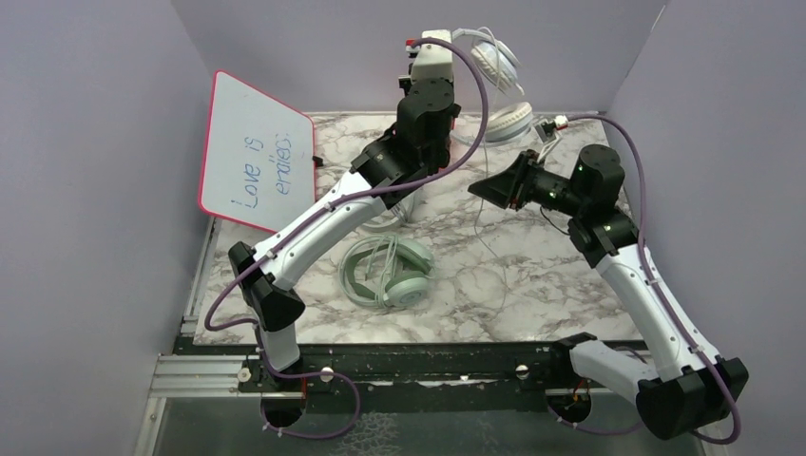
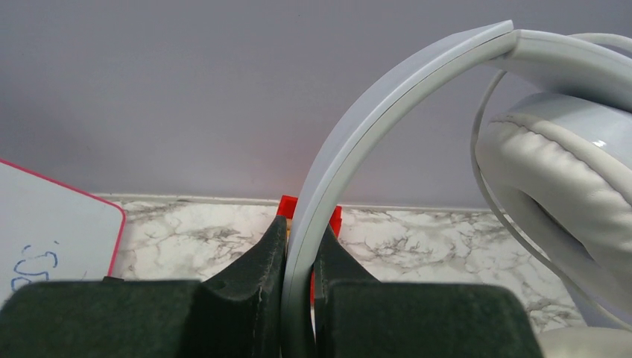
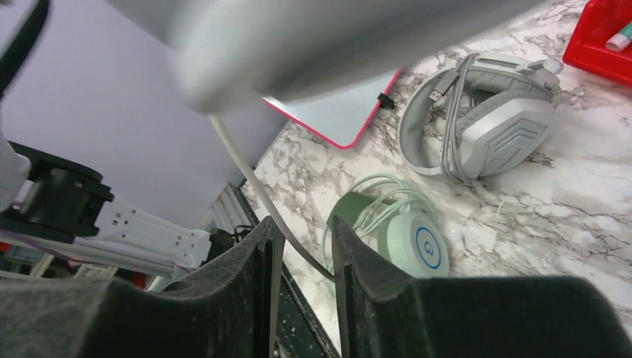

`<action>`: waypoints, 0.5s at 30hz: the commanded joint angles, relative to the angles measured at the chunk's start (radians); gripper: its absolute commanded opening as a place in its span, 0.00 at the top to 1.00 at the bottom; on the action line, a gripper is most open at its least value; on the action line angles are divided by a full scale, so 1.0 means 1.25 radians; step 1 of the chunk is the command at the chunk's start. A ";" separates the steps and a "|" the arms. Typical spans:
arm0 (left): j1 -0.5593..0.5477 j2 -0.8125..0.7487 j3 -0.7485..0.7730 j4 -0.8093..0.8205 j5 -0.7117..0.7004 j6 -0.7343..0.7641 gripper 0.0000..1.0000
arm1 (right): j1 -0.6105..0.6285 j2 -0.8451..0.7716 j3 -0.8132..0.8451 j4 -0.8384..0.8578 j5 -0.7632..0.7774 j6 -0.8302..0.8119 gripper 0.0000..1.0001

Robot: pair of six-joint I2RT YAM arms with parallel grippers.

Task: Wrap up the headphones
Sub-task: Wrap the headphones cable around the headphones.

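Observation:
My left gripper [image 2: 302, 233] is shut on the headband [image 2: 358, 134] of the plain white headphones [image 1: 499, 85], held up near the back wall; its ear pad [image 2: 566, 179] fills the right of the left wrist view. A thin white cable [image 3: 246, 171] hangs from them and runs through the gap of my right gripper [image 3: 302, 227], whose jaws stand apart and do not pinch it. In the top view my right gripper [image 1: 485, 186] points left at mid-table. The mint-green headphones [image 1: 390, 273] [image 3: 402, 239] lie at the front, the grey-white headphones [image 3: 484, 119] beside them.
A pink-edged whiteboard [image 1: 257, 152] leans at the left wall. A red tray [image 3: 600, 37] with a marker sits at the back, mostly behind my left arm. Purple walls close in on three sides. The marble tabletop [image 1: 532, 285] ends at a black rail.

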 commanded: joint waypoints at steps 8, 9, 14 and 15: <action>-0.001 -0.065 0.068 -0.038 0.079 -0.070 1.00 | 0.004 -0.009 -0.163 0.296 -0.068 -0.012 0.50; 0.000 -0.069 0.070 -0.043 0.088 -0.076 1.00 | 0.004 -0.014 -0.186 0.314 -0.064 -0.011 0.46; -0.001 -0.085 0.075 -0.066 0.120 -0.088 1.00 | 0.004 -0.022 -0.296 0.408 -0.085 -0.010 0.39; 0.000 -0.086 0.081 -0.076 0.120 -0.090 1.00 | 0.004 -0.028 -0.317 0.441 -0.093 -0.010 0.38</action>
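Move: The white headphones' cable hangs between my right fingers; the loose stretch I want is at the fingertips, roughly 4 cm below them. The white headphones' middle is about 16 cm ahead, 1 cm right and 15 cm above. On the table, some 32 cm down, the green headphones lie 18 cm left and 2 cm back, the grey pair 19 cm left and 15 cm ahead. From my left hand that cable stretch lies about 14 cm back, 7 cm right, 16 cm down. I open my already parted right fingers wider, easing them off the cable, and sink that hand about 6 cm, straight down along the hanging strand, with the cable still running between the fingertips. My left hand keeps its pinch on the white headband up high, drawing back barely a centimetre. ##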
